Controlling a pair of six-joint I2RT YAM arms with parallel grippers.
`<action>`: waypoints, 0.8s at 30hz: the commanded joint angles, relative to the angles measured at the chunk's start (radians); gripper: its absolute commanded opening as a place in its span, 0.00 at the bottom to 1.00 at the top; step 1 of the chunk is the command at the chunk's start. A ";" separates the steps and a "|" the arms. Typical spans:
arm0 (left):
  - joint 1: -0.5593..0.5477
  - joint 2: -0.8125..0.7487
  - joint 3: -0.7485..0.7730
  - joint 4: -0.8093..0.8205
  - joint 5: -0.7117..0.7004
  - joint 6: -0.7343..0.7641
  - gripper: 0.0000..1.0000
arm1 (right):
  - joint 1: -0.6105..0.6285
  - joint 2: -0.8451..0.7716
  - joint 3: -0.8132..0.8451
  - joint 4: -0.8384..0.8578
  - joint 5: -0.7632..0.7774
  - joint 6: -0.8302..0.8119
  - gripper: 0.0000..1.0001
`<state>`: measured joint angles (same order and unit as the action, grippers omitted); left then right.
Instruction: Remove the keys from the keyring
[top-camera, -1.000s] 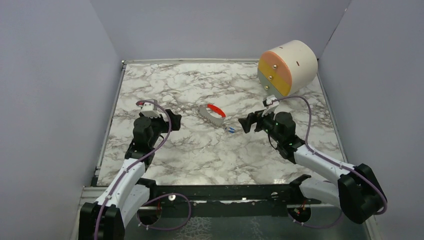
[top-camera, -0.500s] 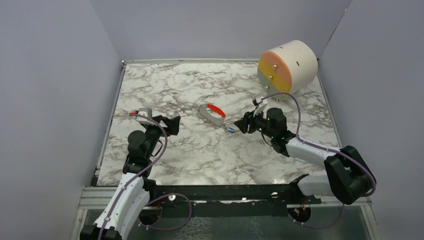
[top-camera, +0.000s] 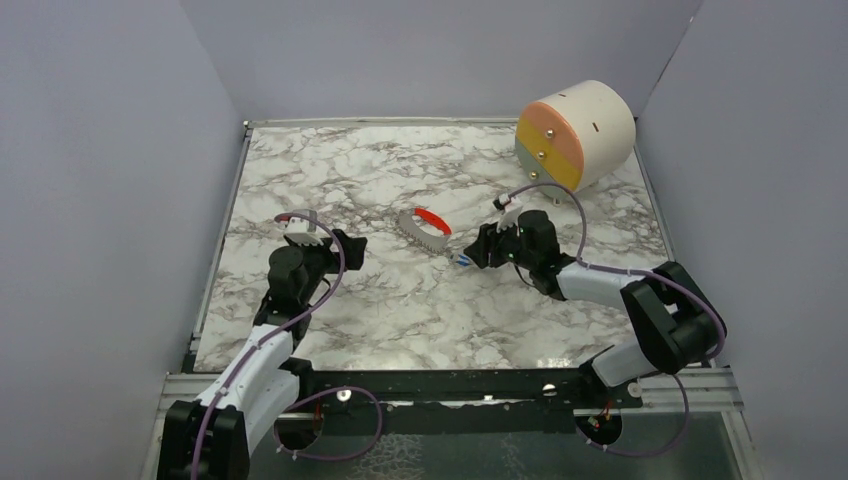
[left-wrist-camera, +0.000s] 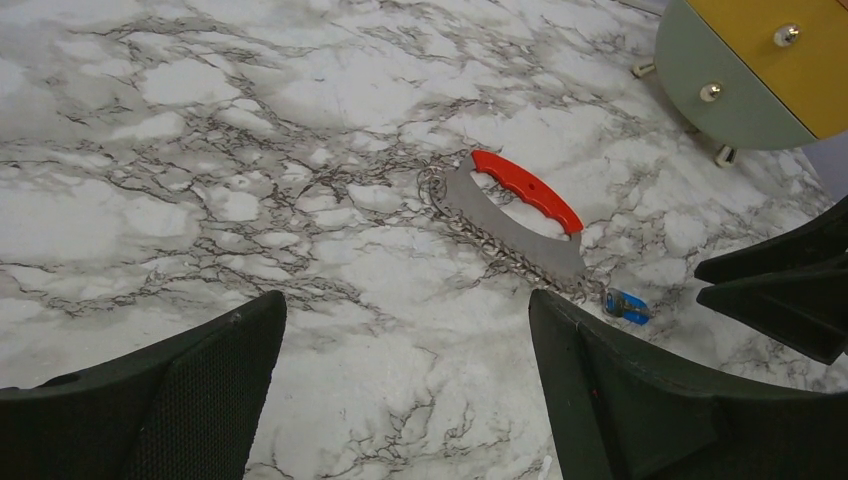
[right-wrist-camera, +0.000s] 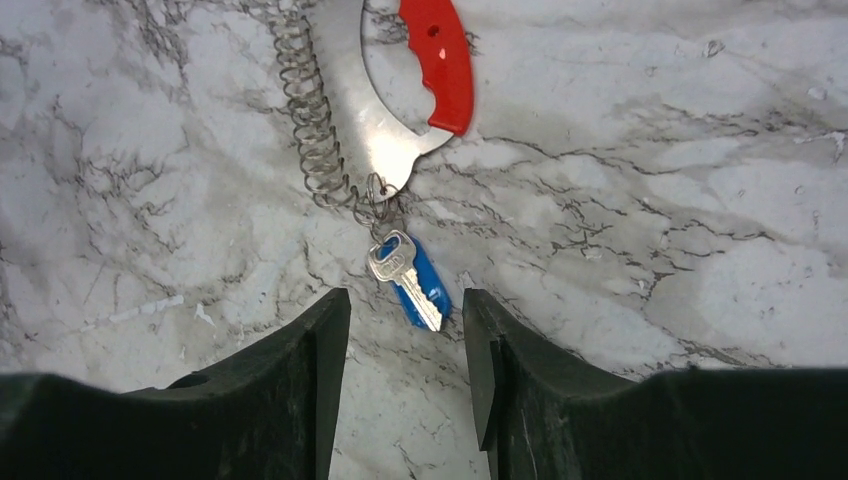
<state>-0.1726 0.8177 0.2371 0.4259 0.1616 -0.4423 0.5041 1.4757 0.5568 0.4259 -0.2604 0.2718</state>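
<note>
The keyring (top-camera: 425, 228) lies mid-table: a grey curved plate with a wire coil along its edge and a red grip (right-wrist-camera: 440, 60). The keys (right-wrist-camera: 410, 280), one silvery and one blue, lie flat at its near end, linked by a small ring. My right gripper (right-wrist-camera: 405, 305) is open with a narrow gap. Its fingertips stand on either side of the keys' tips and touch nothing. In the top view it (top-camera: 478, 247) sits just right of the keys (top-camera: 462, 260). My left gripper (top-camera: 350, 245) stands wide open left of the keyring (left-wrist-camera: 510, 215), with only bare marble between its fingers.
A big cream cylinder (top-camera: 578, 135) with an orange, yellow and green face and small knobs lies at the back right corner. Grey walls close in the marble table (top-camera: 330, 170) on three sides. The right gripper's fingers (left-wrist-camera: 780, 285) reach into the left wrist view.
The right arm has reached left until its fingertips flank the keys, and its jaws have narrowed from wide open. The left arm has pulled back and come forward again, still open.
</note>
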 joint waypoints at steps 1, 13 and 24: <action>-0.004 0.042 0.025 0.077 0.034 0.001 0.93 | 0.016 0.051 0.021 -0.010 -0.013 0.022 0.45; -0.005 0.078 0.027 0.110 0.040 -0.004 0.90 | 0.103 0.159 0.093 -0.070 0.088 -0.016 0.41; -0.005 0.058 0.015 0.120 0.052 -0.009 0.89 | 0.113 0.220 0.129 -0.073 0.190 -0.032 0.42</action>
<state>-0.1726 0.8970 0.2375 0.5079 0.1875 -0.4431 0.6117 1.6611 0.6533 0.3561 -0.1280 0.2565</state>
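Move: The key with its blue tag lies about 4 cm to the left of the right gripper's fingertips, 3 cm ahead and some 6 cm below. The small wire rings holding it are about 7 cm left and 5 cm ahead. Beyond them, the curved metal plate's middle is roughly 12 cm left and 9 cm ahead, its red handle 10 cm left and 11 cm ahead. From the left gripper, the key lies about 22 cm right, 6 cm ahead and 14 cm down. Lower the right gripper about 5 cm towards the key and blue tag, easing some 2 cm left as it sinks; let it draw back about a centimetre, then come forward again near the end. Roll the wrist roughly 10 degrees, left side down, fingers tipping slightly more downward. Keep the fingers about half open, one each side of the tag, the right fingertip coming up to the key's blade. ##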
